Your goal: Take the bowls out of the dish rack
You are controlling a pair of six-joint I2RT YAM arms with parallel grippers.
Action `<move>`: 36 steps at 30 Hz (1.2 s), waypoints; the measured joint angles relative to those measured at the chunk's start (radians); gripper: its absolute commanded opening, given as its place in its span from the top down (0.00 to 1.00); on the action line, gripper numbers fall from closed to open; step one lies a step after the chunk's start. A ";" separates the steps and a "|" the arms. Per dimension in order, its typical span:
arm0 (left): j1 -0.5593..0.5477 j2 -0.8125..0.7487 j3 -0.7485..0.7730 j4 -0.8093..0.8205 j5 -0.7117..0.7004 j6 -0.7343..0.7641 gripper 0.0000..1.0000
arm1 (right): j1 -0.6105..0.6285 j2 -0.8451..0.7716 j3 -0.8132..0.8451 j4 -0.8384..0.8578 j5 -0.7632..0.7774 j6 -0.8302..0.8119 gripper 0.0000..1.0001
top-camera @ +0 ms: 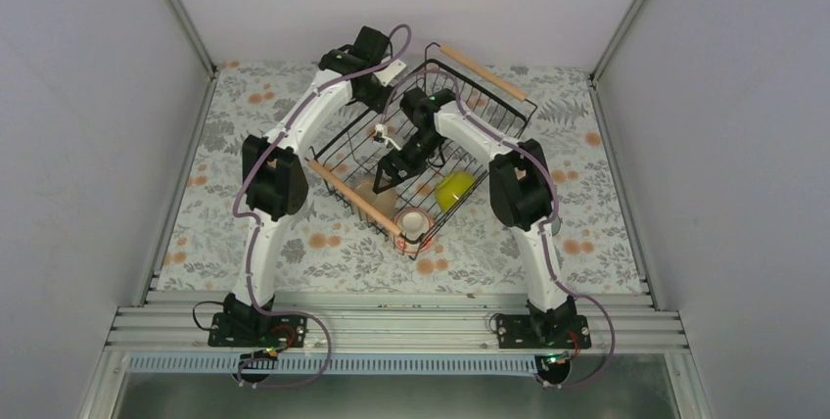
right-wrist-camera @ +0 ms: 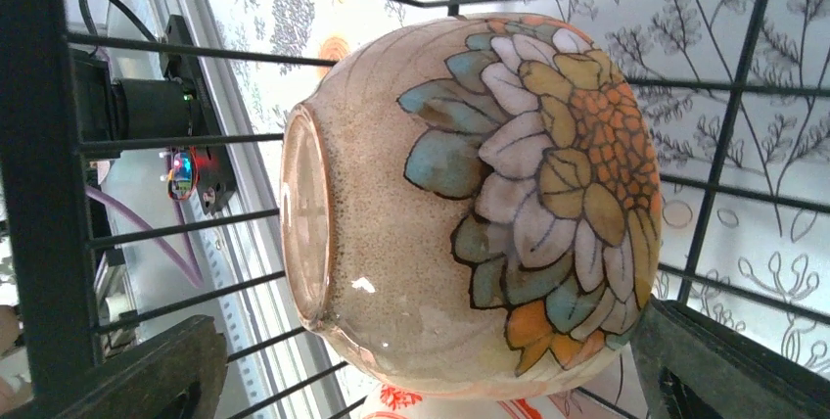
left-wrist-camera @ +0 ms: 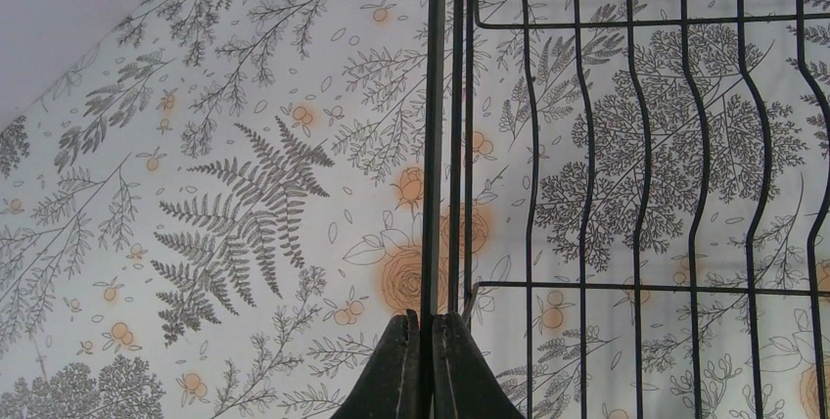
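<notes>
The dish rack (top-camera: pixel 489 111), a black wire basket with wooden handles, sits mid-table. My left gripper (top-camera: pixel 384 86) is at its far-left rim; in the left wrist view the left gripper (left-wrist-camera: pixel 428 319) is shut on an upright wire of the dish rack (left-wrist-camera: pixel 587 145). My right gripper (top-camera: pixel 387 172) reaches inside, open. A tan bowl (right-wrist-camera: pixel 460 204) with a painted flower lies on its side between its spread fingers (right-wrist-camera: pixel 147 370), seen from above as the tan bowl (top-camera: pixel 364 189). A yellow-green bowl (top-camera: pixel 454 189) and a pinkish bowl (top-camera: pixel 415 223) with red pattern also lie in the rack.
The table has a floral cloth (top-camera: pixel 294 243) and grey walls on three sides. The rack's near wooden handle (top-camera: pixel 354 199) runs just beside the tan bowl. Rack wires (right-wrist-camera: pixel 744 96) surround the right gripper. An arm base (right-wrist-camera: pixel 147 111) shows beyond the wires.
</notes>
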 measured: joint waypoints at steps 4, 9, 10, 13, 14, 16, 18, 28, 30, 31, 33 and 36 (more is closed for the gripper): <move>-0.003 0.000 0.000 -0.005 -0.002 0.002 0.98 | 0.010 -0.013 0.000 0.011 0.001 0.008 0.00; -0.005 0.000 0.000 -0.010 -0.003 0.007 0.98 | 0.016 -0.025 0.000 0.014 0.001 0.018 0.00; -0.006 0.000 0.000 -0.010 -0.003 0.007 0.97 | 0.018 -0.027 0.000 0.015 0.001 0.019 0.00; -0.006 0.000 0.000 -0.013 -0.005 0.008 0.98 | 0.022 -0.035 0.000 0.016 0.004 0.026 0.00; -0.007 0.000 0.000 -0.013 -0.005 0.008 0.98 | 0.023 -0.039 0.000 0.016 0.004 0.026 0.00; -0.007 0.000 0.000 -0.014 -0.005 0.008 0.98 | 0.027 -0.048 -0.003 0.017 0.007 0.029 0.00; -0.007 0.000 0.000 -0.014 -0.005 0.009 0.98 | 0.028 -0.060 -0.005 0.018 0.006 0.031 0.00; -0.010 0.000 0.003 -0.013 -0.008 0.011 0.98 | 0.080 -0.111 -0.016 0.012 -0.045 0.034 0.00; -0.012 0.000 0.005 -0.012 -0.009 0.011 0.98 | 0.105 -0.115 -0.024 0.009 -0.064 0.034 0.00; -0.013 0.000 0.007 -0.015 -0.010 0.012 0.98 | 0.114 -0.117 -0.027 0.007 -0.057 0.034 0.00; -0.014 0.000 0.010 -0.021 -0.011 0.013 0.98 | 0.121 -0.117 -0.035 0.007 -0.054 0.034 0.00; -0.017 0.000 0.013 -0.021 -0.011 0.014 0.98 | 0.123 -0.117 -0.038 -0.001 -0.056 0.034 0.00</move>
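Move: The tan floral bowl lies on its side in the rack, foot towards the near wooden handle, about 3 cm back, 2 cm left and 4 cm below the right hand. The handle's middle is 3 cm back and 5 cm left; the red-and-white bowl 9 cm back, 7 cm right; the yellow-green bowl 1 cm back, 15 cm right. From the left hand the tan bowl is roughly 21 cm back, 1 cm left, 10 cm lower. The tan bowl is levered at its rim by one finger of the wide-open right gripper, which first rises about 4 cm, easing slightly left and back, then swings quickly back and left some 5 cm towards the wooden handle, with a small counter-clockwise turn. The left gripper stays put, still shut on the rack's long rim to steady the rack. ##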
